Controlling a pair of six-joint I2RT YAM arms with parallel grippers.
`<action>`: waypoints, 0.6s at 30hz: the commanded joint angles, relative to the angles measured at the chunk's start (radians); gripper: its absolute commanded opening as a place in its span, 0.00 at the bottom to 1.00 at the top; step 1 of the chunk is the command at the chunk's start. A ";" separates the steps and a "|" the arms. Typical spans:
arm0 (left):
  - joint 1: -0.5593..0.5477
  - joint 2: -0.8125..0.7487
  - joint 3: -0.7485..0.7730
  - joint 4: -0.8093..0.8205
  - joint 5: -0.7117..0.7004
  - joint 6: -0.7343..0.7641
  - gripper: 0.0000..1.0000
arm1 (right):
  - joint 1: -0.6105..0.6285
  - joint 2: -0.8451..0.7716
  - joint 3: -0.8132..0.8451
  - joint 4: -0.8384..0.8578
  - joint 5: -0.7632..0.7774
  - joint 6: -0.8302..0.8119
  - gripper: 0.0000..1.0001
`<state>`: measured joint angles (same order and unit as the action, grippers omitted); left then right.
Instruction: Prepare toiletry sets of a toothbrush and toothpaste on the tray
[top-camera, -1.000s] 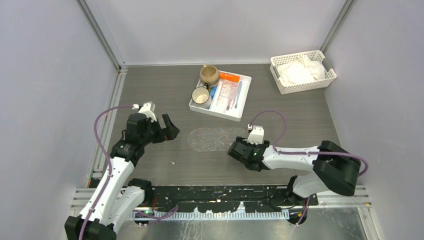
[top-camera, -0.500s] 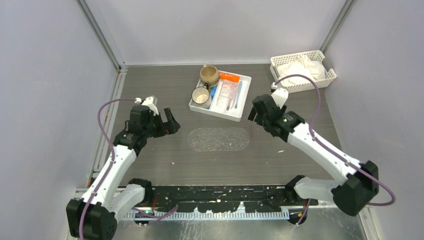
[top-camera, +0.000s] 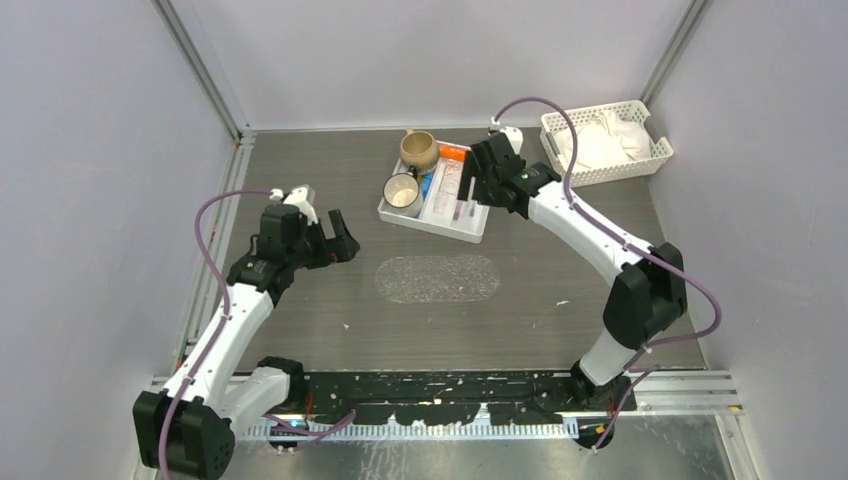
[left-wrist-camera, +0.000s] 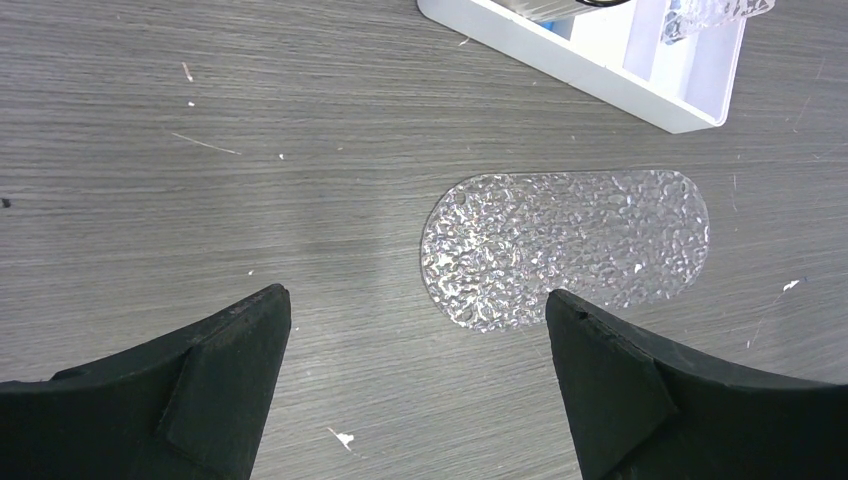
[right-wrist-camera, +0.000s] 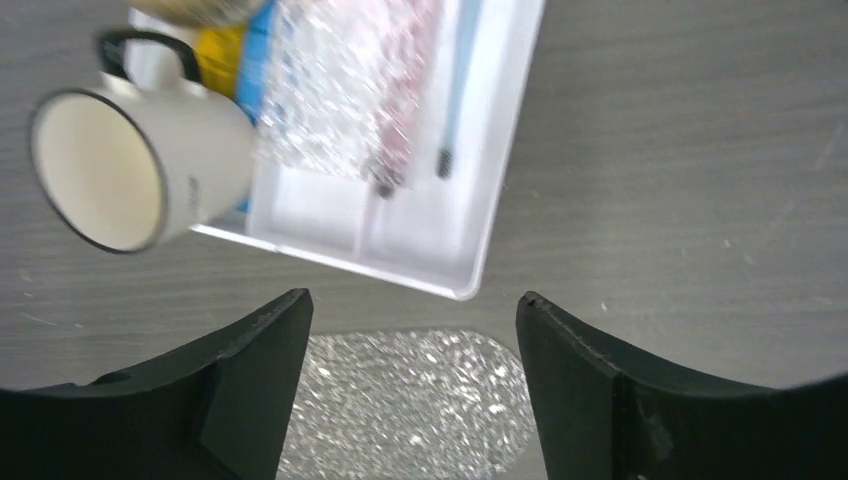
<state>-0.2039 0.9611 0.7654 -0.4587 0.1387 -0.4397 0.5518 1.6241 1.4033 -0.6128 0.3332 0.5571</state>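
A white compartmented tray (top-camera: 490, 205) stands at the back centre. In it lie a clear textured tray (top-camera: 450, 183), a blue toothbrush (right-wrist-camera: 458, 90), a pink toothbrush (right-wrist-camera: 398, 130), an orange toothpaste tube (top-camera: 456, 152) and a blue toothpaste tube (top-camera: 427, 186). In the right wrist view a yellow tube (right-wrist-camera: 220, 45) lies beside the blue tube (right-wrist-camera: 256, 60). My right gripper (top-camera: 470, 192) hovers open over that tray's right half, nothing between its fingers (right-wrist-camera: 260, 380). My left gripper (top-camera: 340, 243) hangs open and empty at the left, above bare table.
An oblong clear textured plate (top-camera: 437, 278) lies flat on the table's middle, also in both wrist views (left-wrist-camera: 565, 245) (right-wrist-camera: 405, 400). A tan mug (top-camera: 418, 150) and a white mug (top-camera: 402, 192) sit at the compartmented tray's left. A white slotted basket (top-camera: 655, 155) holds cloth at back right.
My right arm has swung from the front centre, beside the oblong plate, to the back over the compartmented tray, its jaws narrowing a little. The left arm shifted only slightly.
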 joint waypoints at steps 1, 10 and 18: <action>-0.003 -0.003 0.000 0.055 0.001 0.006 1.00 | -0.016 0.075 0.196 -0.023 -0.038 -0.068 0.85; -0.003 -0.001 0.012 0.047 0.011 0.004 1.00 | -0.058 0.417 0.559 -0.237 -0.119 -0.093 1.00; -0.003 0.004 -0.001 0.057 0.015 0.002 1.00 | -0.063 0.506 0.570 -0.216 -0.124 -0.089 1.00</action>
<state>-0.2039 0.9668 0.7647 -0.4461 0.1421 -0.4400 0.4866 2.1292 1.9430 -0.7898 0.2195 0.4942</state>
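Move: The blue toothbrush in the white tray lies about 10 cm ahead of my right hand, barely 1 cm to its left and some 15 cm below. Just left of it is the pink toothbrush, 10 cm ahead and 4 cm left of my hand; the clear textured piece lies 8 cm ahead and 7 cm left, and the white mug 5 cm ahead and about 19 cm left. From my left hand, the blue toothbrush is roughly 20 cm ahead and 34 cm right. With my right hand I arc over the near side of the white tray, about 9 cm forward with a slight drift left, rising some 3 cm first and then sinking about 9 towards the toothbrushes. On the way my fingers spread from three-quarters open to fully open and tip about 10 degrees further down, touching nothing yet. ##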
